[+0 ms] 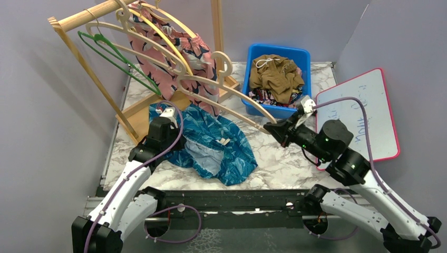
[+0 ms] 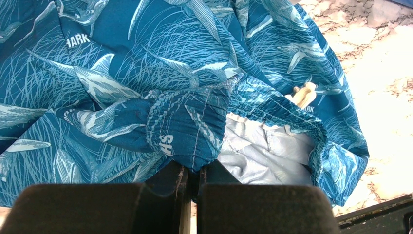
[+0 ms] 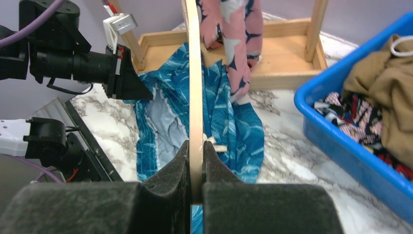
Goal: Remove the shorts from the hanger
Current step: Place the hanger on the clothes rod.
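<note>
The teal patterned shorts (image 1: 221,145) lie crumpled on the marble table, their pale lining showing. My left gripper (image 1: 159,114) is shut on a fold of their elastic waistband (image 2: 187,131), at the left edge of the heap. My right gripper (image 1: 272,128) is shut on the lower end of a wooden hanger (image 1: 226,103). That hanger slants up and left over the teal shorts (image 3: 234,122) toward the rack. In the right wrist view the hanger (image 3: 195,73) runs straight up from between my fingers. Pink shorts with navy-white blotches (image 1: 197,58) hang on the rack.
A blue bin (image 1: 248,79) at the back holds olive-brown shorts (image 1: 277,76) over comic-print ones. The wooden rack (image 1: 89,16) carries a green hanger (image 1: 113,55) and bare wooden hangers. A whiteboard (image 1: 363,113) leans at the right. Purple walls close in on both sides.
</note>
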Robot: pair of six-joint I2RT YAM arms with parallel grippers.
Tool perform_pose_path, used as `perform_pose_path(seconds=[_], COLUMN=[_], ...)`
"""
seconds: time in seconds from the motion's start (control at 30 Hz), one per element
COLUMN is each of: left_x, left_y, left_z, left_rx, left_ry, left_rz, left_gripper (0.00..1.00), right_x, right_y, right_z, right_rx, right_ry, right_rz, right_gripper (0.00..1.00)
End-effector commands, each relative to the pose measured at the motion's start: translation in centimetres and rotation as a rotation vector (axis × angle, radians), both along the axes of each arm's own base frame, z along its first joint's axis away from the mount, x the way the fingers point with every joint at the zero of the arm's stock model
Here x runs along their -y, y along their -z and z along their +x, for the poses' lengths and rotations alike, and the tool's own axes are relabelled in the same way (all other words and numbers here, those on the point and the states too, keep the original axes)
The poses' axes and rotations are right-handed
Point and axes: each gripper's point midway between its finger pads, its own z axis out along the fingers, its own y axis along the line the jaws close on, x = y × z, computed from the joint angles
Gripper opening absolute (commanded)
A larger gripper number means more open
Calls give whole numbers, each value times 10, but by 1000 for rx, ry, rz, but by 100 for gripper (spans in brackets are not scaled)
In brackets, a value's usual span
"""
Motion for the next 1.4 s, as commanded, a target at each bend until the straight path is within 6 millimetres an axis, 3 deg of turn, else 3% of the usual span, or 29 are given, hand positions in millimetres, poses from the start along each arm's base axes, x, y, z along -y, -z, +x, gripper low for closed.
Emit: perform_pose_path(seconds=[0.0, 0.27, 0.5, 0.93, 1.27, 1.37], left_x=[6, 15, 15, 13, 11, 8], left_y=[-14, -15, -15, -19, -27, -30], left_z=[5, 4, 3, 4, 4, 4], left_rx=[48, 50, 50, 72, 106, 124], left_ry=[31, 80, 79, 72, 66, 56], left_rz=[-29, -56, -55, -53, -52, -45], left_gripper=[0, 0, 0, 0, 0, 0], right_x=[-29, -53, -64, -108, -147, -157], right_y=[-40, -52, -55, -119, -144, -142], right_z=[8, 57, 83, 110, 147, 158], right_rx=[197, 268, 287, 383, 353, 341], right_ry=[-108, -35, 20, -28, -32, -24], right_rz=[49, -23, -29, 73, 78, 57], right_gripper=[1, 1, 1, 1, 1, 1])
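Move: About 31 cm ahead, 30 cm to the left and 25 cm above the right hand is the clear stretch of clothes rod for the empty hanger it already holds by one end. Pink floral shorts hang some 25 cm ahead, 28 cm left, roughly at hand height; the yellow hanger is about 22 cm ahead, 31 cm left, 12 cm up. From the left hand, that rod spot lies about 26 cm ahead, straight in line, 45 cm up. Carrying the empty wooden hanger by its end, the right hand sweeps forward and left in about equal parts, some 15 cm each, towards the rod. It travels nearly level at first, then climbs about 12 cm over the second half, tipping up some 20 degrees to raise the hook end; the fingers keep their pinch. ##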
